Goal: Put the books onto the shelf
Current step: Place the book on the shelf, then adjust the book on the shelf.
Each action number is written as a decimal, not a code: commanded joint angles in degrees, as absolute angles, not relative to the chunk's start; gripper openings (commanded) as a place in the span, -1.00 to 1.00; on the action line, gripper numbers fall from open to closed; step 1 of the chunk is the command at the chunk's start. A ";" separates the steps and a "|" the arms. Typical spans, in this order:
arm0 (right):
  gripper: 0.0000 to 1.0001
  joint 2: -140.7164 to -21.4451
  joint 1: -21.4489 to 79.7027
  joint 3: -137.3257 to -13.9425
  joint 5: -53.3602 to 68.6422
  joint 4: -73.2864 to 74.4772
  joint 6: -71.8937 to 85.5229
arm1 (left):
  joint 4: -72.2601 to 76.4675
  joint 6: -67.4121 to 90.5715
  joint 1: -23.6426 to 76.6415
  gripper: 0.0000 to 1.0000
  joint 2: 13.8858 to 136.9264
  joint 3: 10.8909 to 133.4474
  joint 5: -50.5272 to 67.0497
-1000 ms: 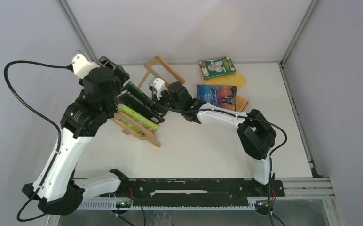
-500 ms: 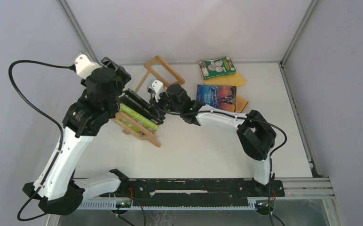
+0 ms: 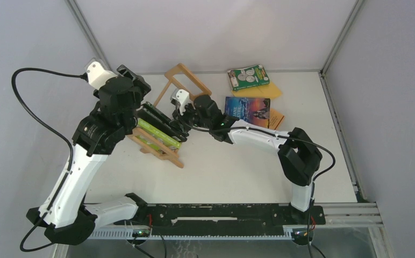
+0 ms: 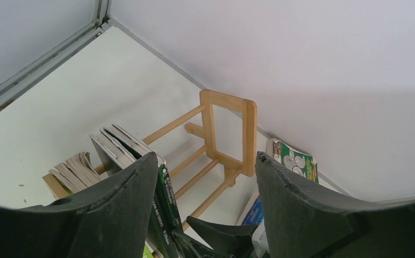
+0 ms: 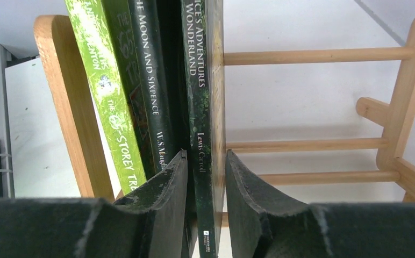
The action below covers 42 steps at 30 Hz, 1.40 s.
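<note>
The light-wood shelf (image 3: 186, 80) lies at the table's back left, with three books (image 3: 159, 126) standing at its near end. In the right wrist view these are a lime-green book (image 5: 106, 91), a black book (image 5: 149, 80) and a dark green book (image 5: 200, 80) against the shelf's end frame (image 5: 65, 107). My right gripper (image 5: 205, 158) is open and straddles the dark green book's spine with a thin gap on each side. My left gripper (image 4: 205, 161) hangs open above the standing books (image 4: 130, 150), holding nothing. A green book with white circles (image 3: 248, 77) and a blue book (image 3: 247, 110) lie flat to the right.
A yellow-orange book (image 3: 270, 91) lies partly under the green one, near the back wall. The shelf's far half (image 4: 232, 134) holds no books. The right gripper's fingers (image 4: 221, 231) show below my left gripper. The enclosure's walls stand close behind and to the left.
My right gripper's jaws have spread apart off the dark green book, which stays standing on the shelf. The left arm has shifted only slightly.
</note>
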<state>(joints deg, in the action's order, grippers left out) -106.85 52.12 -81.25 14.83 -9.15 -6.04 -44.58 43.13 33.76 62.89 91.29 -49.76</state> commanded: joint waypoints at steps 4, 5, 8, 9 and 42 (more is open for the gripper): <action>-0.23 -101.27 52.47 -81.89 13.63 -9.52 -6.54 | -41.84 42.48 34.10 0.42 63.51 92.74 -50.09; -0.23 -101.03 52.47 -81.90 13.62 -9.38 -6.62 | -41.79 42.33 34.10 0.42 63.61 92.92 -50.16; -0.23 -100.07 52.47 -81.91 13.33 -9.14 -6.68 | -42.01 42.02 34.10 0.42 63.87 93.28 -50.52; -0.23 -99.72 52.42 -81.91 13.09 -9.14 -6.61 | -42.15 41.94 34.10 0.42 63.95 93.38 -50.71; -0.92 -135.21 44.90 -123.96 22.69 14.13 8.78 | -39.24 50.99 32.87 0.37 49.58 60.14 -41.05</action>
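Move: The right fingers still straddle the spine of the Alice book, Alice for short, whose middle is about 6 cm left, 2 cm ahead and 3 cm below. Against Alice's near side, 7 cm left and level with the hand, stands the black book; the green book is some 7 cm left and 5 cm back. The shelf's empty far end is roughly 18 cm ahead, 2 cm right. From the left hand Alice lies about 25 cm below, 4 cm ahead, 3 cm right. The right hand rises, swings some 11 cm forward past Alice while closing, then sinks; the left sinks 12 cm. ##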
